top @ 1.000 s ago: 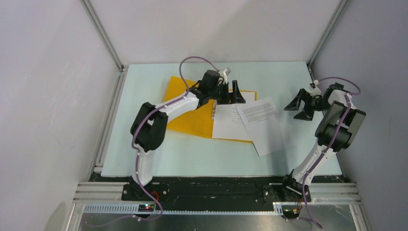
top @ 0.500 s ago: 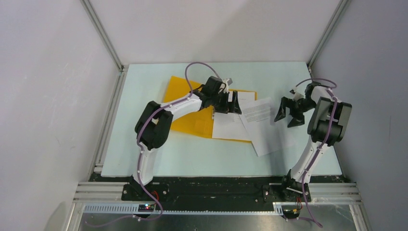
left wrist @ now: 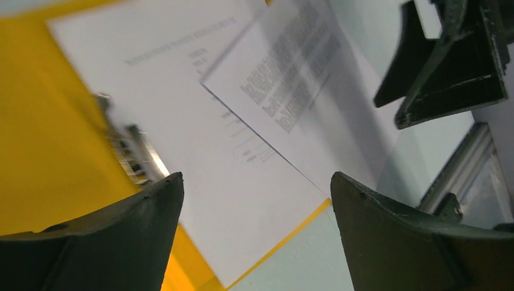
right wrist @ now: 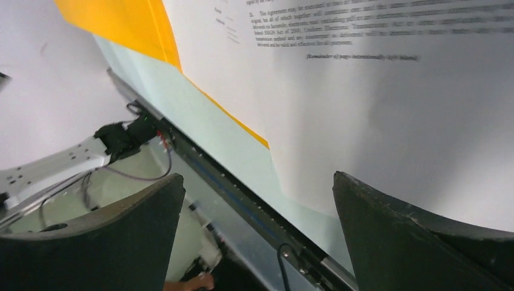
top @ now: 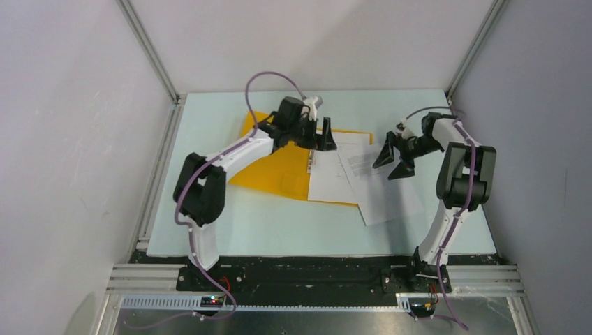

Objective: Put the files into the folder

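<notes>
The orange-yellow folder [top: 276,171] lies open on the table, with one white file [top: 331,181] on its right half. A second file [top: 380,192] lies askew, overlapping the first and reaching past the folder's right edge. My left gripper [top: 317,138] is open over the far edge of the folder, near its metal fastener [left wrist: 136,154]. My right gripper [top: 392,159] is open over the far end of the skewed file. The left wrist view shows both files [left wrist: 200,115] and the folder [left wrist: 48,121] under my open gripper [left wrist: 256,182]. In the right wrist view, the skewed file [right wrist: 394,121] lies beyond my open gripper [right wrist: 257,179].
The pale table [top: 293,230] is bounded by white walls with aluminium posts [top: 150,52] at the far corners. A black rail [top: 314,276] carrying both arm bases runs along the near edge. The table's near edge [right wrist: 242,200] shows in the right wrist view.
My right gripper has swung left from the table's right side to above the skewed file. My left gripper has drawn back and left a little. The skewed file's near corner has shifted slightly left.
</notes>
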Available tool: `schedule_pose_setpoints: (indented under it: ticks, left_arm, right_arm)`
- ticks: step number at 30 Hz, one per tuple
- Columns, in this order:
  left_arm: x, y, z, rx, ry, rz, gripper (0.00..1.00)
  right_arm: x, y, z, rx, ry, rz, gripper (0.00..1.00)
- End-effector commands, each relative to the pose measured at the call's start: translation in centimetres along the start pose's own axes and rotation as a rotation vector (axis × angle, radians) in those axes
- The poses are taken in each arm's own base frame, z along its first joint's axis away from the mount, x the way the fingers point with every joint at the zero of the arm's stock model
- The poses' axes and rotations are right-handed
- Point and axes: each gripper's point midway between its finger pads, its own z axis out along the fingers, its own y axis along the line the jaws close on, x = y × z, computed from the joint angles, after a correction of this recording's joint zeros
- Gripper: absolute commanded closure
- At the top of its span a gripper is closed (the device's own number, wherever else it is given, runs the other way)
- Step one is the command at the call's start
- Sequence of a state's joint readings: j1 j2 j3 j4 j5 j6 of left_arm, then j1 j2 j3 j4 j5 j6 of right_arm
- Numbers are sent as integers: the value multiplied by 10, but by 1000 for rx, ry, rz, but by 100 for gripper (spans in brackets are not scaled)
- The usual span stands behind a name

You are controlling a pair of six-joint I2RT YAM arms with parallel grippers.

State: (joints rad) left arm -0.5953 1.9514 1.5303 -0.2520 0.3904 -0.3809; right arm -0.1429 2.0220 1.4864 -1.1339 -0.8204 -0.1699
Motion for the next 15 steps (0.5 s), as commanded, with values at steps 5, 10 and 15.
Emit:
schedule_pose_setpoints:
  ticks: [5,10,15]
  left_arm:
    - [-91,87,-133,-397,-238,155,1]
    - [-69,159,-181,-549,-204,66,0]
    - [-36,228,-215,-632,-183,-123,0]
  right_arm:
    - [-28,-44,-76,457,-274,-176,1]
    - [-31,-76,-75,595,-228,-236,1]
    - [-21,-103,-57,612,-140,-225,1]
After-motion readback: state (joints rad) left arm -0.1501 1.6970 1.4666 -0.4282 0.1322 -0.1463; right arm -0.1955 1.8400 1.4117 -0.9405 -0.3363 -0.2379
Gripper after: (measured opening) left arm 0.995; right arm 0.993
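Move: The folder's left yellow cover has its middle about 20 cm to the left hand's left, 1 cm ahead and some 13 cm below. At that same depth, the metal clip is 6 cm left and 1 cm back, the filed sheet 4 cm right and 3 cm back. The right hand has the loose sheet's middle 3 cm back, 1 cm left and 7 cm below it, and the filed sheet's 17 cm left, 3 cm ahead. Fast to the left, and somewhat forward, the open left hand sweeps about 26 cm over the yellow cover towards its outer edge, arching up and then starting to sink, its wrist turning some 30 degrees counter-clockwise. The right hand, also open, swings right over the loose sheet to its right edge in a low up-and-down arc, its fingers tipping steeper towards the table. ##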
